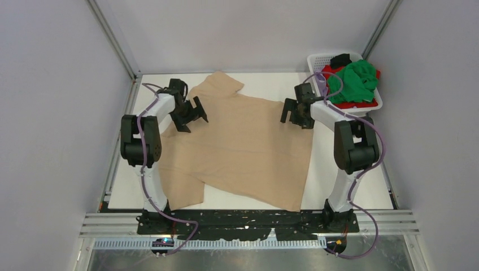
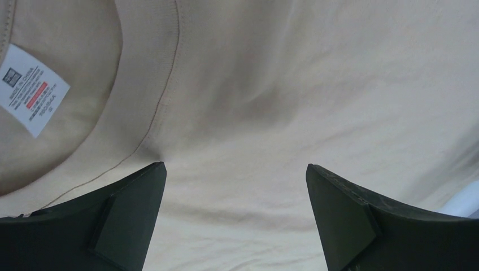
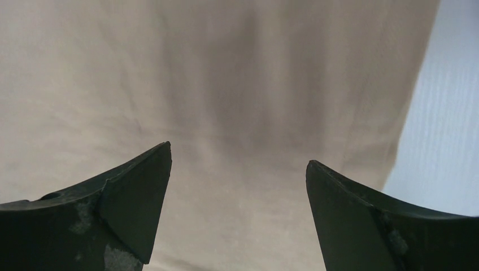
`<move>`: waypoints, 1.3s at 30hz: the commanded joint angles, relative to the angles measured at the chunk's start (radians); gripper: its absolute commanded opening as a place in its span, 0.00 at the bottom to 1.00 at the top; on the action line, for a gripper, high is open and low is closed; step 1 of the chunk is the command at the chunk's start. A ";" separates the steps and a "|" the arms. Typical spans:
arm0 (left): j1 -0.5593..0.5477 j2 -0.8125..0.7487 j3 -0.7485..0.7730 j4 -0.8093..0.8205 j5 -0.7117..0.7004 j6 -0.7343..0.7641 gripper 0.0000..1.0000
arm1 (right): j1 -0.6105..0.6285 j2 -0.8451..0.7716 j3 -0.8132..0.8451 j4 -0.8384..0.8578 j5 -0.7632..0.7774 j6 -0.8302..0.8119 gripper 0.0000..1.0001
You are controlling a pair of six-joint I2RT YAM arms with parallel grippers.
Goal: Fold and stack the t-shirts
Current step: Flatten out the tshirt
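Note:
A beige t-shirt (image 1: 243, 147) lies spread flat on the white table. My left gripper (image 1: 191, 116) is open and empty above its left shoulder area; the left wrist view shows the collar with a white label (image 2: 31, 90) and beige cloth (image 2: 282, 84) between the fingers (image 2: 130, 209). My right gripper (image 1: 294, 116) is open and empty above the shirt's far right edge; the right wrist view shows beige cloth (image 3: 226, 84) with the cloth edge and bare table (image 3: 446, 124) at the right. A green t-shirt (image 1: 357, 82), a red one (image 1: 361, 104) and a black one (image 1: 340, 60) lie in a basket.
The white mesh basket (image 1: 316, 61) stands at the table's far right corner, close behind the right arm. Grey walls and metal frame posts enclose the table. The arm bases and a black rail (image 1: 248, 220) run along the near edge.

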 commanded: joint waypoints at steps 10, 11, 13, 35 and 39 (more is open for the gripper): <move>0.045 0.050 0.043 0.072 0.174 -0.117 0.99 | -0.078 0.322 0.379 -0.029 -0.214 0.163 0.95; 0.047 0.058 0.049 0.073 0.182 -0.124 0.99 | -0.085 0.362 0.429 -0.042 -0.234 0.169 0.95; 0.047 0.072 0.065 0.074 0.190 -0.139 0.99 | -0.088 0.413 0.499 -0.054 -0.253 0.179 0.95; 0.087 0.192 0.308 0.039 0.097 -0.264 0.99 | -0.121 0.772 1.152 -0.112 -0.263 0.175 0.95; 0.080 0.092 0.304 0.025 0.073 -0.197 0.99 | -0.103 0.668 1.122 -0.146 -0.231 0.076 0.95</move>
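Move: The right hand hovers low over the hem end of the t-shirt, whose far right corner lies about 9 cm ahead and 8 cm right, some 2 cm below. The basket's middle stands about 23 cm ahead and 20 cm right of that hand. For the left hand, low on the collar end, the far sleeve lies roughly 22 cm ahead, 12 cm right and 2 cm down. Open right fingers drag the shirt forward about 23 cm; left, also open, pushes its side forward some 8 cm. ##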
